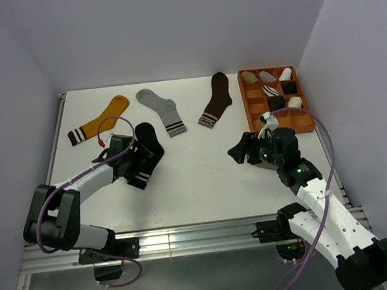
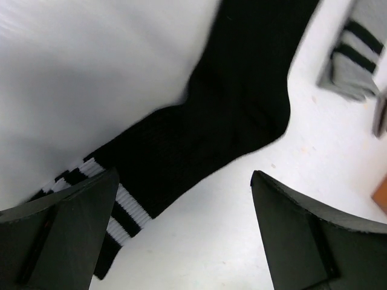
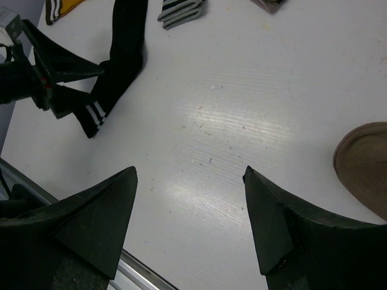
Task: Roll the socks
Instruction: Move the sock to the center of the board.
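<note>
A black sock with white cuff stripes [image 1: 148, 149] lies flat left of centre, its toe pointing to the back. My left gripper [image 1: 137, 165] hangs open just over its cuff end. In the left wrist view the sock [image 2: 230, 121] runs from lower left to upper right, one finger [image 2: 66, 229] covers the striped cuff, and the sock's body lies across most of the gap between the fingertips of the gripper [image 2: 184, 181]. My right gripper [image 1: 238, 153] stands open over bare table [image 3: 190, 172], holding nothing. A taupe sock [image 3: 363, 169] shows partly at the right wrist view's right edge. The plain charcoal-black sock is out of view.
A mustard-yellow sock [image 1: 100, 120], a light grey sock [image 1: 162, 110] and a dark brown sock [image 1: 216, 99] lie along the back. An orange compartment tray [image 1: 248, 109] with several rolled socks stands at the back right. Walls close in on both sides.
</note>
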### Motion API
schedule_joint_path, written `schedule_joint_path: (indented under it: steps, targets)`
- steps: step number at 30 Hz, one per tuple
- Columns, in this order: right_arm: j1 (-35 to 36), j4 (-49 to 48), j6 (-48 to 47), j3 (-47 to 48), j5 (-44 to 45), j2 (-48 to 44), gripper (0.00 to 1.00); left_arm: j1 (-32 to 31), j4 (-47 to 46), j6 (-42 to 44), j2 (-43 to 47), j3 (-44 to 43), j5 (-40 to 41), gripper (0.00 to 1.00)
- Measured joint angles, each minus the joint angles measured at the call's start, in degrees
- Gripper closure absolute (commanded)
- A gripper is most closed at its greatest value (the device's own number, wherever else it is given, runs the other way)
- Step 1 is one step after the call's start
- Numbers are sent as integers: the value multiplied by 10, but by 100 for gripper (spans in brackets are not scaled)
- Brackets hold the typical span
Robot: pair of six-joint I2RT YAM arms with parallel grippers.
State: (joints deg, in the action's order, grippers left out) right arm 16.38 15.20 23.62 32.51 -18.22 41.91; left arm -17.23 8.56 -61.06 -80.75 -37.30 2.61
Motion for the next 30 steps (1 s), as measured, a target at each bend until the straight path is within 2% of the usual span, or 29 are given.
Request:
schedule_joint_path:
  steps: [8,13,18,19,21,23,27,30]
  targets:
    - [33,0,-16,2,-7,37,23,-141,-13,-64,-12,-11,-16,1]
    - [129,-3,-31,19,27,105,29,-176,43,-86,67,19,-14,1]
    - [247,-20,-56,59,74,212,37,-177,113,-78,175,23,24,1]
    - [270,-23,-62,73,85,239,38,-175,126,-70,188,18,35,1]
    - [311,-29,-76,108,103,297,47,-163,149,-52,203,6,52,0]
    - [346,-37,-89,146,116,354,53,-130,161,-27,213,0,52,0]
    - [392,-37,-129,247,142,469,54,-15,188,35,223,-9,36,1]
    - [403,-39,-162,318,155,540,51,46,210,77,224,-25,30,1]
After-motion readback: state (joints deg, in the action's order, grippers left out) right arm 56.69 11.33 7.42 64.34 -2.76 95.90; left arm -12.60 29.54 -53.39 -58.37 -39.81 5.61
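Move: The black sock lies right under the left hand's open fingers, its middle about 4 cm ahead, 1 cm to the right and 2 cm below; the grey sock is some 19 cm ahead and 9 cm right, the mustard one 19 cm ahead and 14 cm left. From the right hand, the black sock is about 11 cm ahead, 30 cm left and 15 cm below, the tan sock roughly 2 cm ahead and 14 cm right. Rightwards and then back, the left hand, fingers wide open, drags the black sock from above over about 9 cm, then lifts clear some 6 cm and swings off left. Meanwhile the right hand sweeps left about 23 cm and sinks 8 cm towards the sock's striped cuff, turning counter-clockwise and half closing its fingers. ##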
